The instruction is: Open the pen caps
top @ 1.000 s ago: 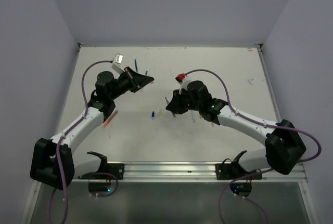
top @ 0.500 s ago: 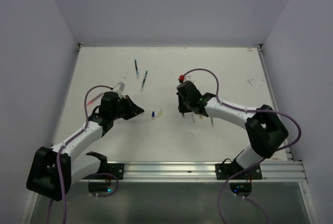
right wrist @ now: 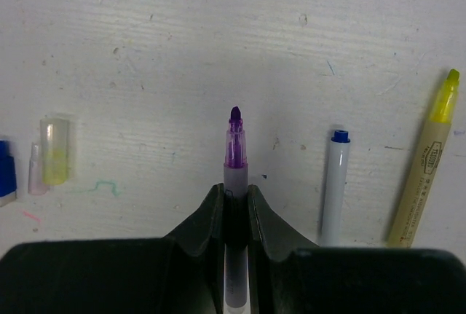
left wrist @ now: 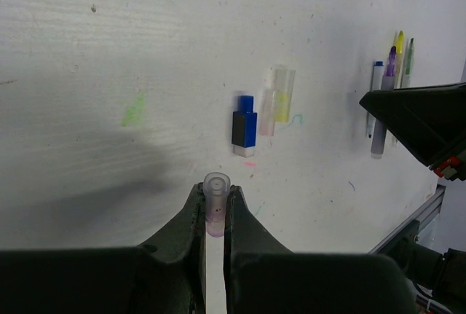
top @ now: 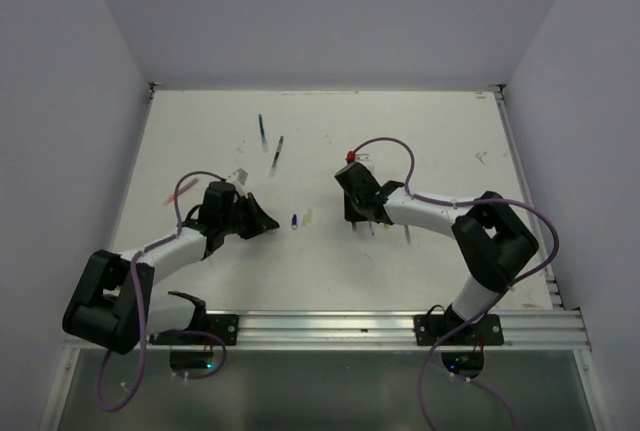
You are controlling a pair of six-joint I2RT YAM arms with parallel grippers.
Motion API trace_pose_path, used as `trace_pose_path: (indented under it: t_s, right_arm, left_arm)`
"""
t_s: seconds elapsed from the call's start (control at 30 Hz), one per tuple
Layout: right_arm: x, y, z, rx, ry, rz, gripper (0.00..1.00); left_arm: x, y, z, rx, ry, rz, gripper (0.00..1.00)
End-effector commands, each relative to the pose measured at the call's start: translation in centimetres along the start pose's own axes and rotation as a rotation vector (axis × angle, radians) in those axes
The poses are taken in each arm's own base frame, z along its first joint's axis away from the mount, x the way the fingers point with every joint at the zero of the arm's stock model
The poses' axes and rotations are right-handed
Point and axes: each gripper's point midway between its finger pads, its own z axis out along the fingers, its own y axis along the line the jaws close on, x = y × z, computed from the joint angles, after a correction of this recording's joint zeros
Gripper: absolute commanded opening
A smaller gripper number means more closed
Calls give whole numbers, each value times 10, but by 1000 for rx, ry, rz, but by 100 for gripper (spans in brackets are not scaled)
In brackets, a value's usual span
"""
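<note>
My left gripper (left wrist: pixel 216 196) is shut on a clear, purple-tinted pen cap (left wrist: pixel 216 185), held low over the table. Just ahead of it lie a blue cap (left wrist: pixel 244 124), a pale yellow cap (left wrist: pixel 281 94) and a small pinkish cap (left wrist: pixel 267 104). My right gripper (right wrist: pixel 234 191) is shut on the barrel of an uncapped purple pen (right wrist: pixel 234 155), its tip pointing away from me. From above, the left gripper (top: pixel 262 219) and right gripper (top: pixel 357 213) face each other, with the blue cap (top: pixel 294 221) and yellow cap (top: pixel 308 217) between them.
A white pen with a blue tip (right wrist: pixel 335 183) and a yellow highlighter (right wrist: pixel 426 165) lie uncapped right of the purple pen. Two dark pens (top: pixel 262 132) (top: pixel 277 152) lie toward the back. An orange-red pen (top: pixel 172 196) lies at the left, by the left arm's cable.
My left gripper has swung from the back of the table down toward the loose caps, uncovering the two back pens. The right arm has folded in, its gripper shifting slightly right.
</note>
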Motion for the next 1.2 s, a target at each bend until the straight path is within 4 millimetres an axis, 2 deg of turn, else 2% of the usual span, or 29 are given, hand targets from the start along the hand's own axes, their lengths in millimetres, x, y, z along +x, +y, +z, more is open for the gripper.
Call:
trace_pose_path:
  t_s: [0.0,0.17,0.43,0.5,0.53,0.63,0.73,0.93,1.07,1.1,1.17]
  right_arm:
    - [-3,-8,9,65,-29,40,1]
    - [1,-14,14,101,-22,35,5]
    - [0,-33,13,186,-40,-2,10]
    - [0,-33,13,184,-39,-24,14]
    - [0,-33,12,183,-39,-25,19]
    - [-1,-33,10,177,-44,-33,27]
    - [-6,-30,7,162,-61,-36,29]
    - [-21,-24,-3,140,-91,-46,40]
    - [-38,-18,-21,107,-146,-42,44]
    - [-48,-15,-32,89,-173,-35,46]
    - [-54,-12,-41,72,-179,-51,47]
  left_arm:
    - [-4,-7,8,46,1,45,3]
    - [-3,-5,13,43,13,47,14]
    - [-3,-6,21,47,27,47,25]
    - [-2,-6,22,50,32,48,32]
    - [-2,-5,23,48,32,44,34]
    - [-1,-5,23,46,34,40,40]
    - [-6,-5,19,30,21,48,50]
    - [-35,-8,1,-48,-93,97,56]
    - [-66,-21,-13,-75,-202,135,58]
    - [-82,-27,-16,-83,-253,144,59]
    - [-92,-26,-18,-126,-266,166,60]
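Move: My left hand holds the purple cap about 3 cm above the table. The blue cap lies some 5 cm to its right and 2 cm ahead, the yellow cap about 9 cm right and 3 cm ahead. My right hand holds the uncapped purple pen about 2 cm up. The blue pen lies some 4 cm to its right, the yellow highlighter about 8 cm and the green pen about 13 cm right, all about level with it. I lower both hands together to set down what they hold. My left hand sinks about 2.5 cm, opens to let go of the purple cap just short of the blue cap, then lifts away up and forward. My right hand sinks nearly 2 cm while sliding about 2.5 cm right towards the blue pen, opens off the purple pen and finally rises some 3 cm. ##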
